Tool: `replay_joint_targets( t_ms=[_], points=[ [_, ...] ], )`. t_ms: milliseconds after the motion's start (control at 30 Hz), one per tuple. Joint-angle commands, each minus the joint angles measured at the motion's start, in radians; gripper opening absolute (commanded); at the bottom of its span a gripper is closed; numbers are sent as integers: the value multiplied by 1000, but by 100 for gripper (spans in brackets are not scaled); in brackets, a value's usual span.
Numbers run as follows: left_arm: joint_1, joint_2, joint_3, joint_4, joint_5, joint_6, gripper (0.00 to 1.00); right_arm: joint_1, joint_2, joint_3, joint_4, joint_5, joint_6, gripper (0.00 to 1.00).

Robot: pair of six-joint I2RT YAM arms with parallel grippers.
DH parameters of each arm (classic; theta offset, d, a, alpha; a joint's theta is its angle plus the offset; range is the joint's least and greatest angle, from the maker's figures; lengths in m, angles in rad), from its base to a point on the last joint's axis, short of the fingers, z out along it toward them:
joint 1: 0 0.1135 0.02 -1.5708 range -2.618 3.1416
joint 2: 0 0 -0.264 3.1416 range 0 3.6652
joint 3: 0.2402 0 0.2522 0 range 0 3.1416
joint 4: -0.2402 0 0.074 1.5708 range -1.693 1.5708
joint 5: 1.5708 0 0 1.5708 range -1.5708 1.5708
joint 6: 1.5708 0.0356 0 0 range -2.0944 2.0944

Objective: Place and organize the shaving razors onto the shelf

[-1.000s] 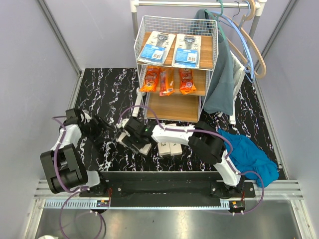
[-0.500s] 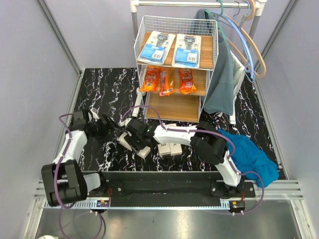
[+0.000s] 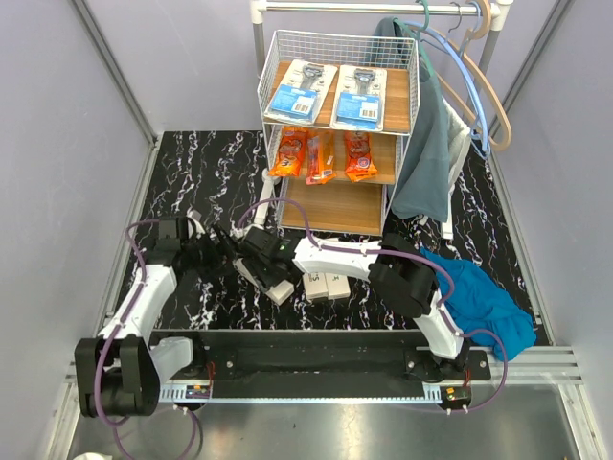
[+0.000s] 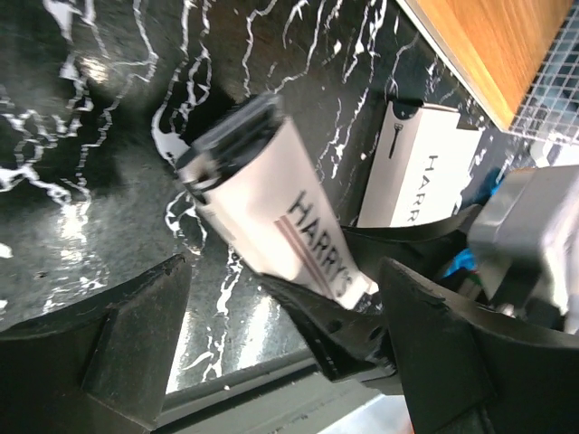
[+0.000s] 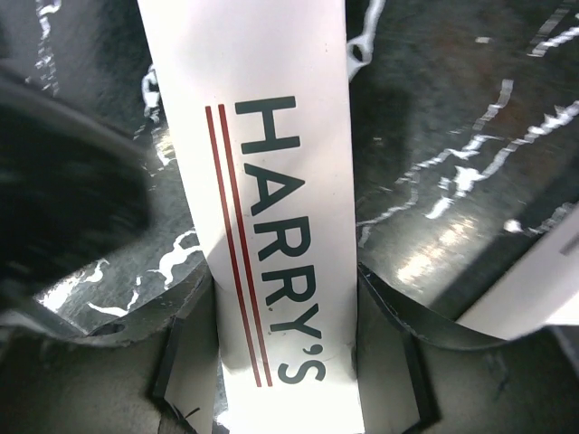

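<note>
A long white HARRY'S box (image 5: 271, 181) sits between the pads of my right gripper (image 5: 285, 362), which is shut on its near end just above the black marble table. From above, that box (image 3: 278, 286) pokes out toward the front under the right gripper (image 3: 271, 271). My left gripper (image 3: 228, 251) is open right beside it on the left. Its wrist view shows the box (image 4: 262, 208) tilted between and beyond the spread fingers (image 4: 118, 362). Two more HARRY'S boxes (image 3: 326, 286) lie side by side in front of the shelf (image 3: 335, 206). Blue-and-white razor cards (image 3: 326, 94) fill its top board and orange bags (image 3: 319, 153) the middle one.
A white clothes rail with hangers (image 3: 479, 86) and a grey-green garment (image 3: 426, 144) stands right of the shelf. A blue cloth (image 3: 479, 299) lies crumpled on the table at the right. The table's front edge (image 3: 316, 333) runs just behind both arm bases.
My left arm has swung right, bringing its gripper up next to the box and opening it a little wider. The right gripper has closed on the box.
</note>
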Motion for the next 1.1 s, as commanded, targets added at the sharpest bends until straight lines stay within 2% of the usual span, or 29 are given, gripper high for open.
replay_joint_targets(
  t_ms=[0, 233, 500, 733, 933, 1067],
  points=[
    [-18, -51, 29, -51, -78, 20, 87, -7, -78, 68, -39, 79, 49, 38],
    [-44, -54, -18, -16, -64, -4, 87, -10, -115, 80, -33, 92, 69, 38],
    [-67, -68, -119, 213, 56, -96, 87, -10, -188, 81, 3, 56, 75, 38],
    [-69, -210, -233, 426, 73, -227, 87, -10, -216, 76, 10, 25, 94, 38],
    [-69, -329, -313, 532, 50, -325, 87, -10, -256, 9, 74, -27, 118, 38],
    [-67, -352, -347, 586, 43, -360, 86, -10, -282, -21, 105, -53, 118, 38]
  ],
)
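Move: The Harry's box in the right hand's grip has its middle about 7 cm to the right of the open left hand, some 4 cm back and 6 cm below. The two other Harry's boxes lie side by side roughly 22 cm right of the left hand, 6 cm back and 8 cm down. From the right hand, the left gripper it offers the box to is about 7 cm left, 4 cm ahead and 6 cm higher; those two boxes are some 16 cm right, 2 cm back and 2 cm down. The Harry's box, still pinched in the right hand, is raised about 9 cm towards the left gripper, nearly straight up after a slow start, its left side tipping up some 10 degrees. The left hand dips slightly, then goes about 3 cm right and rises 3 cm, tilting its fingers up roughly 20 degrees to meet the box, and stays wide open; one finger comes across the box's printed face, contact not visible. ##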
